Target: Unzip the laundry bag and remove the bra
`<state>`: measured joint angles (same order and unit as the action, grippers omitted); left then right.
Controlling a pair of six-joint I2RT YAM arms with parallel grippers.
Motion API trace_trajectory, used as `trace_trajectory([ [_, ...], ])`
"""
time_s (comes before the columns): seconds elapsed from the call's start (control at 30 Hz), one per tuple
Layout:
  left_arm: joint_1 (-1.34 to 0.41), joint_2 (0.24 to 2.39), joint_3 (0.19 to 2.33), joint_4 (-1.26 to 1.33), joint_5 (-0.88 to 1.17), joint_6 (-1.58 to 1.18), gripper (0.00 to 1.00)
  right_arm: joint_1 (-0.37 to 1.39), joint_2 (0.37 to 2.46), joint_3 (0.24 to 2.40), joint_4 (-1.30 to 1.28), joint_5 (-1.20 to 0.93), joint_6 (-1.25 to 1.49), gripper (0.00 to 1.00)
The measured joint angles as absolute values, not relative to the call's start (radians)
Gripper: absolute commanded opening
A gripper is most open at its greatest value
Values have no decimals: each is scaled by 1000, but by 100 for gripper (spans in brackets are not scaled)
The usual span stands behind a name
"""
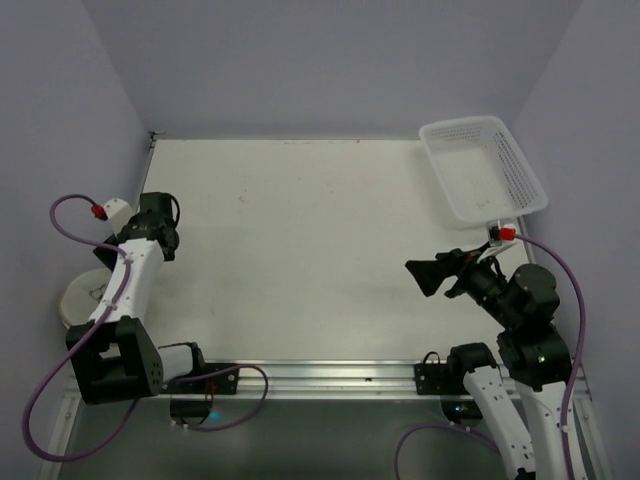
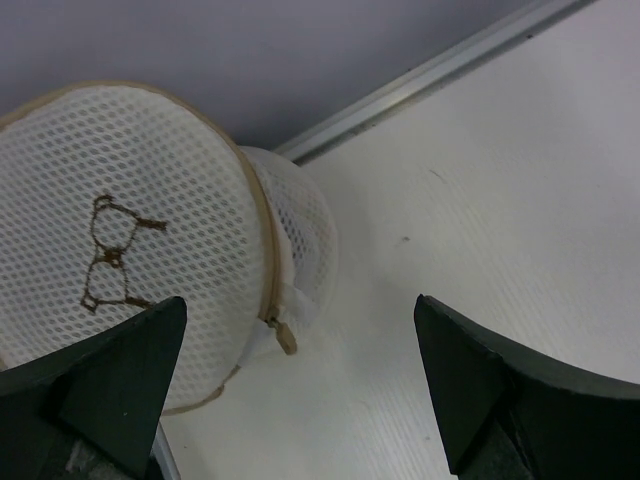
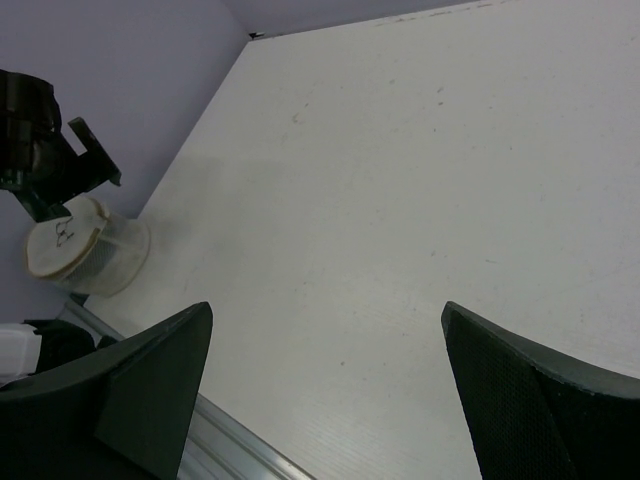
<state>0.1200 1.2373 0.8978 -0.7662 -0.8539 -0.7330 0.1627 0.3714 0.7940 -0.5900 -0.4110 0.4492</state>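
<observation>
The laundry bag (image 2: pixel 150 170), a round cream mesh pouch with a tan rim, lies at the table's left edge (image 1: pixel 80 297), partly under my left arm. A bra outline (image 2: pixel 112 255) is drawn on its face. Its tan zipper pull (image 2: pixel 285 337) hangs at the rim, and the zip looks closed. The bra is hidden. My left gripper (image 2: pixel 300 310) is open, well above the table with the pull in view between its fingers, touching nothing. My right gripper (image 1: pixel 420 278) hangs open and empty over the right side of the table (image 3: pixel 327 310), far from the bag (image 3: pixel 85 252).
A white perforated basket (image 1: pixel 522 165) stands at the back right corner. Purple walls close in the left, back and right sides. A metal rail (image 1: pixel 330 378) runs along the near edge between the arm bases.
</observation>
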Motion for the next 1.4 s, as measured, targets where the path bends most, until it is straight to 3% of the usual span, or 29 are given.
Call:
trace_trajectory([
  [0.47,223,1224,841,-725,-899,-661,99,183,372,774,-587,-419,450,99],
  [0.67,260,1298,841,-709,-892,-661,93,183,371,759,-586,-440,450,99],
  [0.77,275,1353,841,-697,-876,-662,81,183,367,756,-587,-440,449,99],
  [0.87,283,1403,841,-695,-863,-669,56,183,359,756,-588,-440,448,99],
  [0.9,284,1414,841,-696,-858,-669,38,183,357,757,-589,-440,448,99],
  [1.03,285,1419,841,-694,-831,-671,4,183,357,757,-599,-437,441,99],
  [1.07,286,1416,841,-693,-826,-664,0,183,357,757,-601,-437,439,99],
  [1.4,173,1333,839,-670,-763,-631,0,183,360,757,-617,-432,425,99],
])
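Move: The laundry bag's middle lies about 8 cm back, 6 cm to the left and 9 cm below the left hand, with its lid facing up towards the arm. The zip pull on the near rim is closer, some 3 cm back, 3 cm left and 6 cm down. Nothing else stands close by. From the right hand, the bag lies roughly 68 cm to the left, 2 cm back and 24 cm lower. Back and left first, some 5 cm, then down about 5 cm with the wrist tipping slightly, the left hand brings its open fingers over the bag's zipped lid rim beside the zip pull. There they shut, pinch the rim, and draw it about 3 cm right and nearly as far forward, rising about 1 cm. The empty right hand sinks about 2 cm, staying open. ##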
